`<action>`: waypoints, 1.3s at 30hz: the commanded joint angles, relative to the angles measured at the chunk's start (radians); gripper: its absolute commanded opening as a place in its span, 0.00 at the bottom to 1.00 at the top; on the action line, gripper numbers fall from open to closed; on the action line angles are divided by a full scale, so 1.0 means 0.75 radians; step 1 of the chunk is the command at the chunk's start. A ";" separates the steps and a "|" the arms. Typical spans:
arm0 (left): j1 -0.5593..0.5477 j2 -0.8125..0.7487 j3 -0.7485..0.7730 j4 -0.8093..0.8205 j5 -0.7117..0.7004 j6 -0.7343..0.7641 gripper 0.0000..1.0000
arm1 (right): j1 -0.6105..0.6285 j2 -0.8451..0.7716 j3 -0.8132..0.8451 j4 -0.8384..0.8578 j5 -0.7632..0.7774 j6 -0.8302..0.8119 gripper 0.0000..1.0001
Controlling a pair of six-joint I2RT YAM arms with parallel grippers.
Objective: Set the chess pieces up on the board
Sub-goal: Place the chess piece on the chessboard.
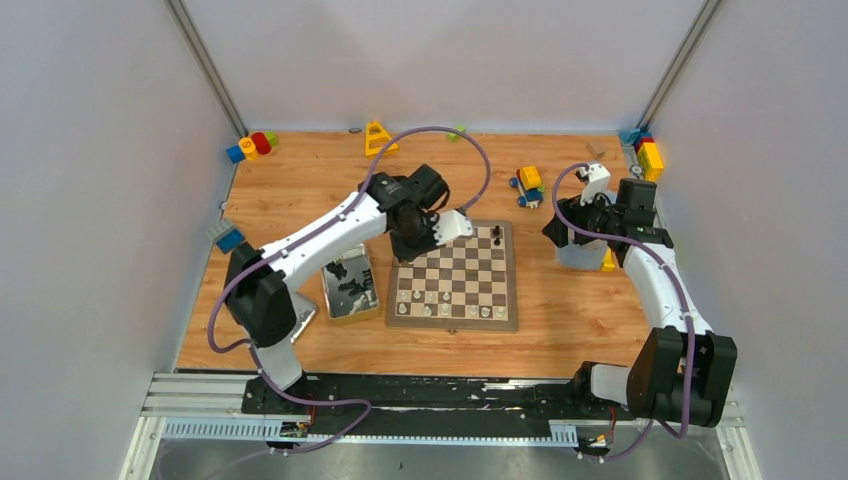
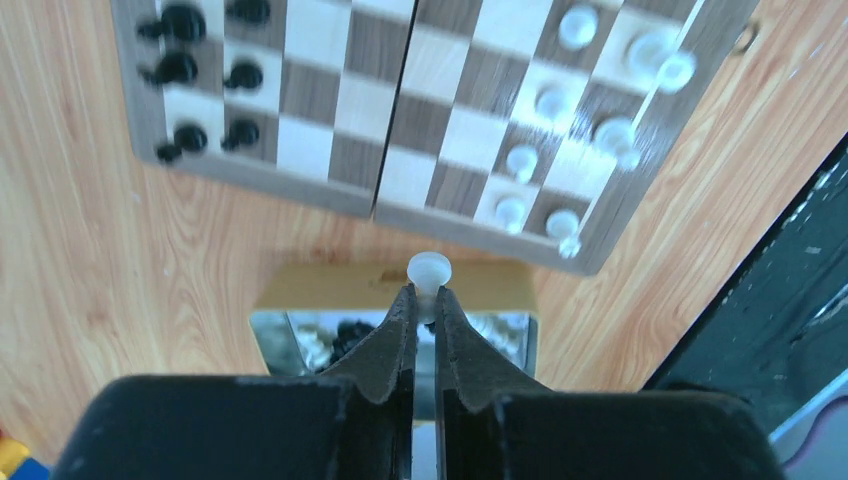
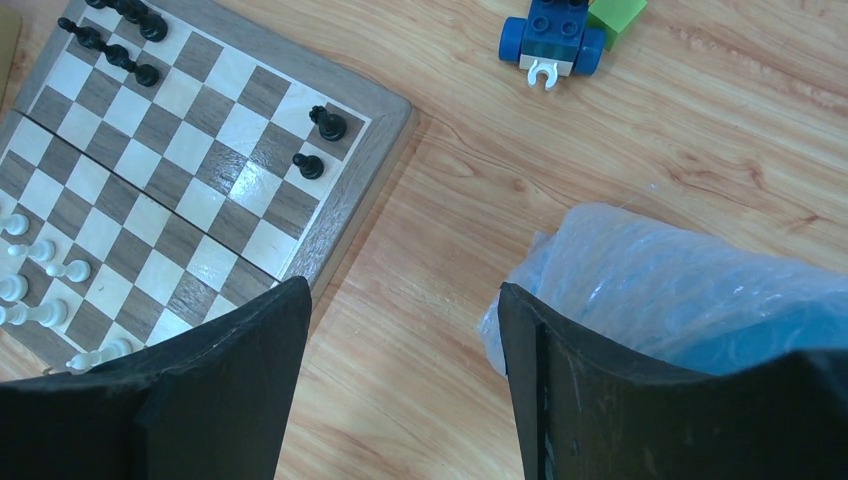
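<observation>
The board (image 1: 460,265) lies at mid-table, with white chess pieces (image 1: 445,300) on its near rows and a black piece (image 1: 497,235) at the far right. My left gripper (image 1: 402,250) hangs by the board's left edge. In the left wrist view the left gripper (image 2: 426,295) is shut on a small white piece (image 2: 428,268), above a gold-sided tin (image 2: 300,335) that holds dark pieces. Beyond it, the board (image 2: 400,110) carries black pieces (image 2: 185,75) and white pieces (image 2: 560,150). My right gripper (image 3: 400,300) stands open over bare wood, right of the board (image 3: 200,150), nothing between its fingers.
The tin (image 1: 350,285) sits left of the board. A blue plastic-wrapped bundle (image 3: 680,290) lies by my right finger. A blue toy car (image 3: 552,40) sits behind and right of the board, and colourful blocks (image 1: 252,145) sit along the back edge, with a yellow triangle (image 1: 377,137) and more blocks (image 1: 645,152).
</observation>
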 commanded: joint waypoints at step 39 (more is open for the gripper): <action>-0.425 0.678 0.547 -0.097 0.000 -0.064 0.13 | -0.003 -0.013 0.052 0.014 -0.015 -0.040 0.70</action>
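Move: From the left hand, which holds a white pawn by its top, the empty second-row square it is bound for lies about 13 cm right, 5 back and 12 below. The nearest standing pawn is roughly 3 cm left of that square; the white bishop is some 3 cm right and 3 nearer the base. From the idle right hand, the square is about 22 cm left, 12 back and 12 below. Left hand carries its pawn 13 cm right, drifting back, and sinks 9 cm to the empty square, fingers staying shut. ##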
